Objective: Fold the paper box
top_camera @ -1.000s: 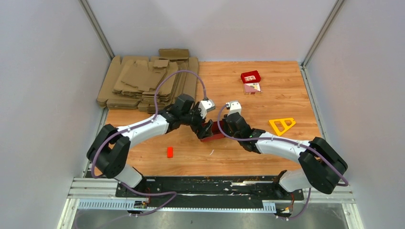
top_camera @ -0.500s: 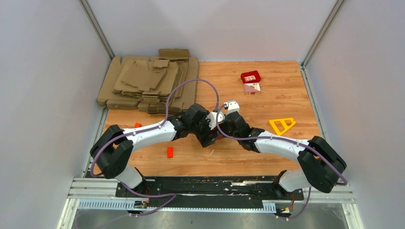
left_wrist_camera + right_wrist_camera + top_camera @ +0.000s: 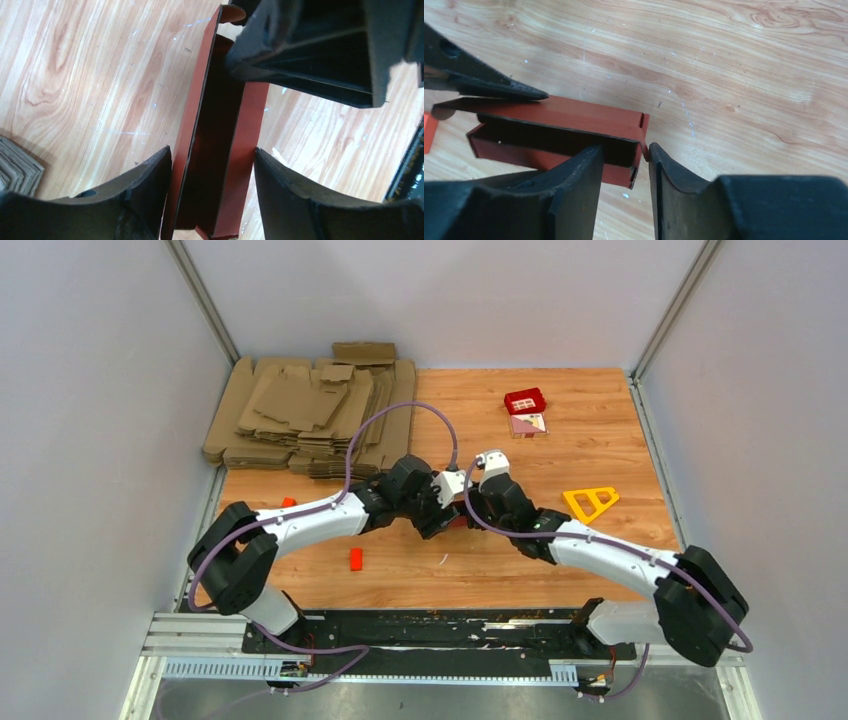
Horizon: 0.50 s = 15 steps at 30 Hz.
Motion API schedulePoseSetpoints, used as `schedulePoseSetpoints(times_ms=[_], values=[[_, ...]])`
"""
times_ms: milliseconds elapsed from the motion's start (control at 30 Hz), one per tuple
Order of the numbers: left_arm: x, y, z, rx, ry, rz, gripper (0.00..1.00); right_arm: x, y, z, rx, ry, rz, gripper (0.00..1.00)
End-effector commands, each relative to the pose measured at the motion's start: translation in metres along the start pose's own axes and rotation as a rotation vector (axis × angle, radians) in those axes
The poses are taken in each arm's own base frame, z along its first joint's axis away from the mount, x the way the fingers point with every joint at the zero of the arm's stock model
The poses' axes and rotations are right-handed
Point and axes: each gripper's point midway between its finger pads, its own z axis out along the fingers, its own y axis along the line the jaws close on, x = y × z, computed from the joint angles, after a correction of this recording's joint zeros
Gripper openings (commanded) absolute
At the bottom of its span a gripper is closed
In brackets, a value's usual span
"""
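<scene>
The paper box (image 3: pixel 220 150) is a narrow red card trough on the wooden table, mid-table between both arms and mostly hidden under them in the top view (image 3: pixel 462 524). My left gripper (image 3: pixel 212 152) straddles it from above, one finger against each long wall. My right gripper (image 3: pixel 624 150) stands at the box's end (image 3: pixel 564 117). One finger is inside the trough, the other just outside the end wall, with a gap between them. The right fingers (image 3: pixel 310 50) show at the far end in the left wrist view.
A stack of flat brown cardboard sheets (image 3: pixel 310 415) lies at the back left. A small red box and a pink-and-white box sit at the back right, and a yellow triangle (image 3: pixel 590 502) to the right. A small red block (image 3: pixel 355 559) lies near the front.
My left gripper has turned a little over the box and its jaws have narrowed onto the walls. My right gripper has gone from shut to open at the box's end.
</scene>
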Motion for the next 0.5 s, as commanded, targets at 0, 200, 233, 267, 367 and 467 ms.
schedulePoseSetpoints(times_ms=[0,200,233,267,367,467], values=[[-0.016,0.003,-0.006,-0.015,-0.051,0.027,0.66,-0.025,0.006,-0.027,-0.048,-0.073,0.01,0.43],[-0.018,-0.002,-0.004,0.006,-0.067,0.014,0.6,-0.03,-0.014,-0.06,-0.014,-0.148,0.014,0.66],[-0.017,-0.004,-0.004,0.007,-0.067,0.015,0.59,-0.031,-0.016,-0.065,-0.016,-0.166,0.018,0.67],[-0.017,-0.005,-0.003,0.008,-0.066,0.017,0.58,-0.029,-0.018,-0.069,-0.017,-0.178,0.02,0.68],[-0.013,-0.009,0.0,0.011,-0.054,0.024,0.52,-0.033,-0.022,-0.079,-0.022,-0.223,0.033,0.71],[-0.007,-0.015,0.004,0.011,-0.037,0.034,0.43,-0.033,-0.024,-0.083,-0.018,-0.227,0.036,0.71]])
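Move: The paper box is between the left hand's open fingers, its middle about 1 cm to their right and 1 cm lower, with its lid still partly open. From the right hand, whose part-open fingers straddle the box's right end, that middle lies some 5 cm left, 1 cm back and 2 cm lower. The white scrap is about 6 cm back and 1 cm left of the left hand, 6 cm below; the yellow triangle is roughly 22 cm right of the right hand, 3 cm farther out and 6 cm below. The right hand clears the box's right end, rising about 7 cm while drawing some 4 cm right and 3 cm back, its fingers spreading wider and its tips tilting up about 10 degrees. The left hand stays at the box and closes its fingers partway, squeezing lid and tray together while it shifts about a centimetre to the right and lifts slightly before easing a little way back down. ##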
